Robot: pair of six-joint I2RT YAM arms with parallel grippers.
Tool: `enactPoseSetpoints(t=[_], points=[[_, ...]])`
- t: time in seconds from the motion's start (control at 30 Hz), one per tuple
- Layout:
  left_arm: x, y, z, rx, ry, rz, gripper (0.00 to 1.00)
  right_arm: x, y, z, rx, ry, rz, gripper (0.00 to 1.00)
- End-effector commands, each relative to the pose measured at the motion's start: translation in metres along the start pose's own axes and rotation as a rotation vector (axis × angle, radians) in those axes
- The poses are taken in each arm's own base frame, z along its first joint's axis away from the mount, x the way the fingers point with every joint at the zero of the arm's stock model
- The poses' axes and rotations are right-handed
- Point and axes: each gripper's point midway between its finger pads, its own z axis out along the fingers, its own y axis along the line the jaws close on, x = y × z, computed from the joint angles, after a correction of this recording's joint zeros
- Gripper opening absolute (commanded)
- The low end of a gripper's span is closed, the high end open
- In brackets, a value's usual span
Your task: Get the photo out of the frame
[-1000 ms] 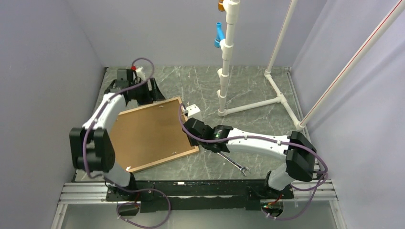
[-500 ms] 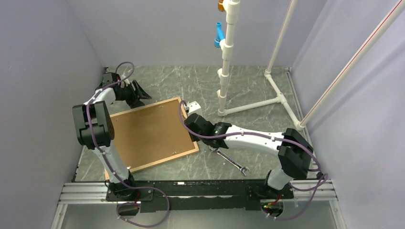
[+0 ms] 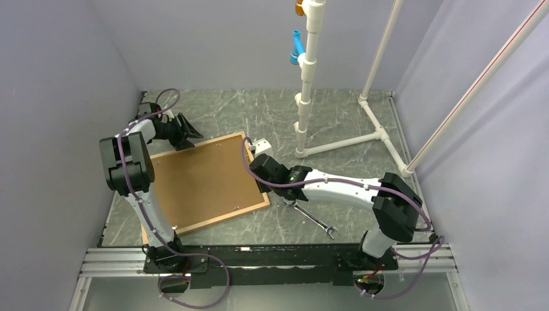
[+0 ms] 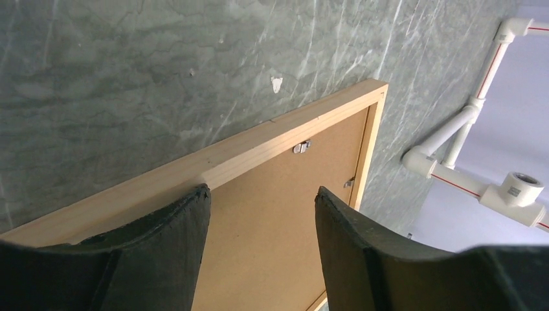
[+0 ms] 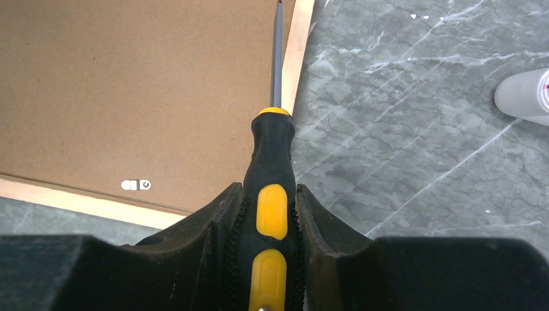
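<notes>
The frame (image 3: 223,218) of thin light wood lies face down on the table, its brown backing board (image 3: 201,181) facing up. The photo is hidden under the board. My left gripper (image 3: 188,133) is at the frame's far edge. In the left wrist view it (image 4: 262,190) is open, one fingertip (image 4: 194,201) over the wood strip (image 4: 259,146), the other over the board (image 4: 278,220). A small metal clip (image 4: 301,148) sits near that strip. My right gripper (image 5: 268,189) is shut on a black-and-yellow screwdriver (image 5: 272,149), whose shaft points along the frame's right strip (image 5: 299,52).
A metal wrench (image 3: 314,220) lies on the table right of the frame. A white PVC pipe stand (image 3: 304,97) rises at the back middle, its base pipes running right. Grey walls close in on three sides. Another clip (image 5: 137,185) sits on the board near the strip.
My left arm has swung back and left, bringing its gripper down to the frame's far edge with the jaws somewhat narrower. The right gripper has barely moved and still holds the screwdriver.
</notes>
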Motion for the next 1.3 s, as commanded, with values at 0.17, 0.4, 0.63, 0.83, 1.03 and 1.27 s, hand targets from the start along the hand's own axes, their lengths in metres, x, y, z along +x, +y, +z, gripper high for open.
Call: enactPoseSetpoints(t=[0.17, 0.4, 0.63, 0.83, 1.03, 1.27], points=[[-0.014, 0.014, -0.003, -0.068, -0.017, 0.06, 0.64, -0.005, -0.001, 0.02, 0.078, 0.011, 0.011, 0.0], [-0.019, 0.014, -0.007, -0.073, -0.041, 0.062, 0.65, -0.001, -0.002, 0.041, 0.142, 0.047, 0.018, 0.0], [-0.011, 0.028, 0.004, -0.082, 0.009, 0.025, 0.64, 0.006, -0.003, 0.053, 0.176, 0.074, -0.004, 0.0], [-0.008, 0.03, 0.006, -0.08, 0.02, 0.021, 0.64, 0.005, 0.006, 0.062, 0.114, 0.048, -0.05, 0.0], [-0.006, 0.03, 0.009, -0.074, 0.031, 0.018, 0.64, 0.002, 0.023, 0.064, 0.002, 0.014, -0.094, 0.0], [-0.008, 0.024, 0.007, -0.063, 0.027, 0.025, 0.64, -0.019, 0.015, 0.06, 0.038, -0.042, -0.122, 0.0]])
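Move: The right hand, holding the screwdriver, is bound for the metal clip on the photo frame's right rail, about 13 cm ahead, 6 cm left and 7 cm below. The far-rail clip sits some 4 cm farther out and 11 cm left of it; the near-rail clip lies about 5 cm back and 8 cm left of the hand; the wrench's middle is 9 cm back and 16 cm right. From the left hand the right-rail clip is roughly 5 cm back, 19 cm right and slightly below. Mainly down, about 6 cm in all, the right hand first sinks steeply, then also slides some 3 cm forward and 3 cm left, bringing the screwdriver tip to the right-rail clip. Its left side dips nearly 10 degrees; late on, the hand swings slightly counter-clockwise. The grip on the handle holds, while the left hand stays at the far rail, fingers open, easing about 1 cm left. ##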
